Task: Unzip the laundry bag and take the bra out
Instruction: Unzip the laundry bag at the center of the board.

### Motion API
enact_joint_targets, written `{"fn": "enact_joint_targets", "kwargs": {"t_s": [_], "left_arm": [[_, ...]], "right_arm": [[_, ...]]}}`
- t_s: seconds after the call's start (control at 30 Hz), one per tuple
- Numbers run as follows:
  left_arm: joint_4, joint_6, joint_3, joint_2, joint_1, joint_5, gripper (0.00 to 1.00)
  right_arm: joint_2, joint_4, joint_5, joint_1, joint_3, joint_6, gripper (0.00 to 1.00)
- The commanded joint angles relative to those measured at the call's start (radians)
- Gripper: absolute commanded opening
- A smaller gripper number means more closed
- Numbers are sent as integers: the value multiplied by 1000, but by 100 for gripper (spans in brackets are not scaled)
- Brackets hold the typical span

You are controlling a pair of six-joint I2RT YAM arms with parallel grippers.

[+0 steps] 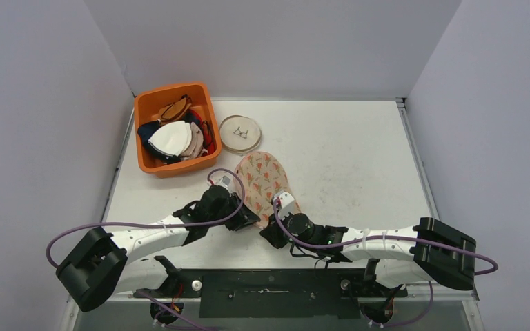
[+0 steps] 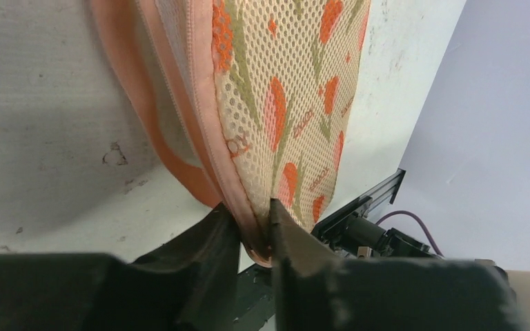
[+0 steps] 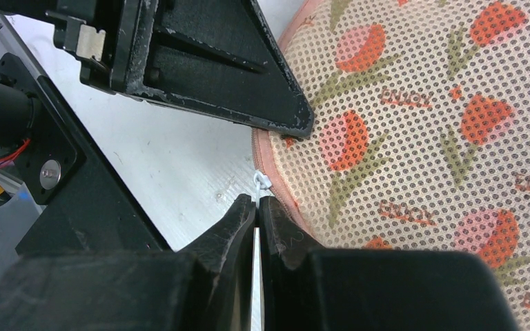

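The laundry bag is a round cream mesh pouch with orange tulip print and a pink zip edge, lying mid-table. My left gripper is shut on the bag's near pink rim, seen pinched between its fingers in the left wrist view. My right gripper is shut on the white zip pull at the bag's edge. The bra inside the bag is hidden; an orange layer shows under the mesh in the left wrist view.
An orange bin of folded bras and cloth stands at the back left. A round dish holding glasses sits beside it. The table's near edge with the black rail lies just on the near side of both grippers.
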Motion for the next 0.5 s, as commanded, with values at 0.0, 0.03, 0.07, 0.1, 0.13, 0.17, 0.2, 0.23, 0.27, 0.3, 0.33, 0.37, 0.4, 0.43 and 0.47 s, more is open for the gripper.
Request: {"fn": "enact_joint_targets", "kwargs": {"t_s": [0.0,0.03,0.07,0.1,0.13,0.17,0.2,0.23,0.27,0.3,0.33,0.37,0.4,0.43,0.47], "left_arm": [[58,-6,29,-8,9,-59,10],[55,-8,27,-9,15,-65,4],[55,-8,25,-10,21,-68,0],[54,-8,24,-7,27,-70,0],[53,-9,24,-3,33,-70,0],[55,-7,24,3,38,-69,0],[55,-6,25,10,43,-66,0],[56,-4,25,15,47,-64,0],[58,-2,25,22,50,-62,0],[59,-3,25,27,54,-61,0],[59,-3,25,32,57,-60,0],[60,-3,24,37,60,-60,0],[64,-1,24,40,63,-58,0],[69,0,24,45,66,-56,0],[70,4,27,49,70,-53,0]], "right_arm": [[-32,48,7,8,26,1,5],[-39,37,14,8,25,1,5],[-44,27,20,9,22,1,5],[-52,20,25,9,15,3,5],[-61,14,32,10,10,6,5],[-73,5,38,10,1,9,5],[-87,-4,44,11,-9,12,5],[-103,-15,51,11,-17,16,5],[-120,-24,60,11,-29,19,5],[-134,-35,69,11,-40,22,5],[-151,-47,78,11,-51,26,5],[-166,-62,87,11,-63,29,5],[-181,-75,94,11,-73,34,5],[-200,-88,104,12,-84,38,5],[-218,-101,114,12,-96,44,5]]}}
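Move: The laundry bag's zipped edge lies right between the left hand's part-open fingers, with the zip pull some 3 cm back and 2 cm to their right. The right fingers already hold that pull; the closed stretch of zip it is to be drawn along lies about 5 cm ahead and 7 cm to the right. The laundry bag's middle is about 12 cm ahead of the right hand and 2 cm right; the round case is about 28 cm ahead and 6 cm left. The left fingers shut and pinch the bag's edge just beside the zip pull, then ease forward about 1.5 cm. With that anchor closed, the right hand, still gripping the pull, first rises slightly and then draws it about 2.5 cm to the right, away from the left fingers and along the bag's near edge, turning only a few degrees clockwise. ##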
